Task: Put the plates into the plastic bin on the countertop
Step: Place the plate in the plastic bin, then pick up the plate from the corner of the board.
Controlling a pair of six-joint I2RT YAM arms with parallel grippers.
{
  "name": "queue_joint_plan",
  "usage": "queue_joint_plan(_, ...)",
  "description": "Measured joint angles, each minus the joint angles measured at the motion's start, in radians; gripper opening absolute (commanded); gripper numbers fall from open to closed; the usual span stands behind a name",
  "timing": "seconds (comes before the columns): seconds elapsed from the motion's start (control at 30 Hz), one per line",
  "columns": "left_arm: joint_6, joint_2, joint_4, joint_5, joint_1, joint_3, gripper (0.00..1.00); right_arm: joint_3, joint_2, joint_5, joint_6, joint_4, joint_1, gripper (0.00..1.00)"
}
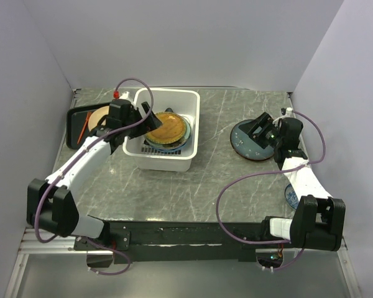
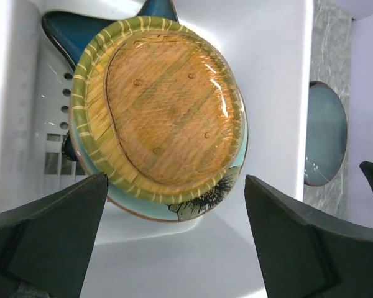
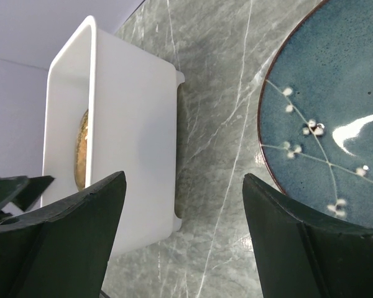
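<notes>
The white plastic bin (image 1: 158,159) stands on the countertop (image 1: 174,192) at the back left of centre. Inside it, a yellow woven-look plate (image 1: 166,126) (image 2: 165,105) tops a stack, over a pale teal plate (image 2: 146,208) and a blue star-shaped plate (image 2: 68,34). My left gripper (image 1: 141,118) (image 2: 176,186) hangs open just above the stack, holding nothing. A large dark teal plate (image 1: 244,146) (image 3: 326,118) lies to the right. My right gripper (image 1: 261,129) (image 3: 184,177) hovers open above that plate.
A flat black tray (image 1: 76,118) at the far left holds a tan plate (image 1: 99,116) and an orange stick (image 1: 82,127). A blue patterned plate (image 1: 291,197) peeks out under my right arm near the right wall. White walls close three sides.
</notes>
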Motion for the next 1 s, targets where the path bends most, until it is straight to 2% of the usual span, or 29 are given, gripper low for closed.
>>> queue_joint_plan(0.27, 0.027, -0.082, -0.004, -0.011, 0.000, 0.000, 0.99, 0.000, 0.009, 0.002, 0.000, 0.002, 0.014, 0.83)
queue_joint_plan(0.57, 0.042, -0.105, 0.088, 0.089, -0.018, 0.001, 0.99, 0.001, 0.021, 0.014, -0.004, -0.002, 0.015, 0.83)
queue_joint_plan(1.0, 0.066, 0.083, 0.107, 0.096, -0.238, 0.200, 0.99, 0.016, 0.029, 0.043, -0.020, -0.032, 0.015, 0.82)
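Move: The last dark blue plate lies on the counter about 42 cm to the right of the empty, open left hand, roughly level with it and some 18 cm below. The bin's middle is about 5 cm to that hand's right and 14 cm down, with the woven plate on top of its stack. From the right hand, the dark blue plate is some 4 cm right, 2 cm ahead and 16 cm below. The open left hand lifts about 8 cm, then swings 12 cm right over the bin towards the dark blue plate. ##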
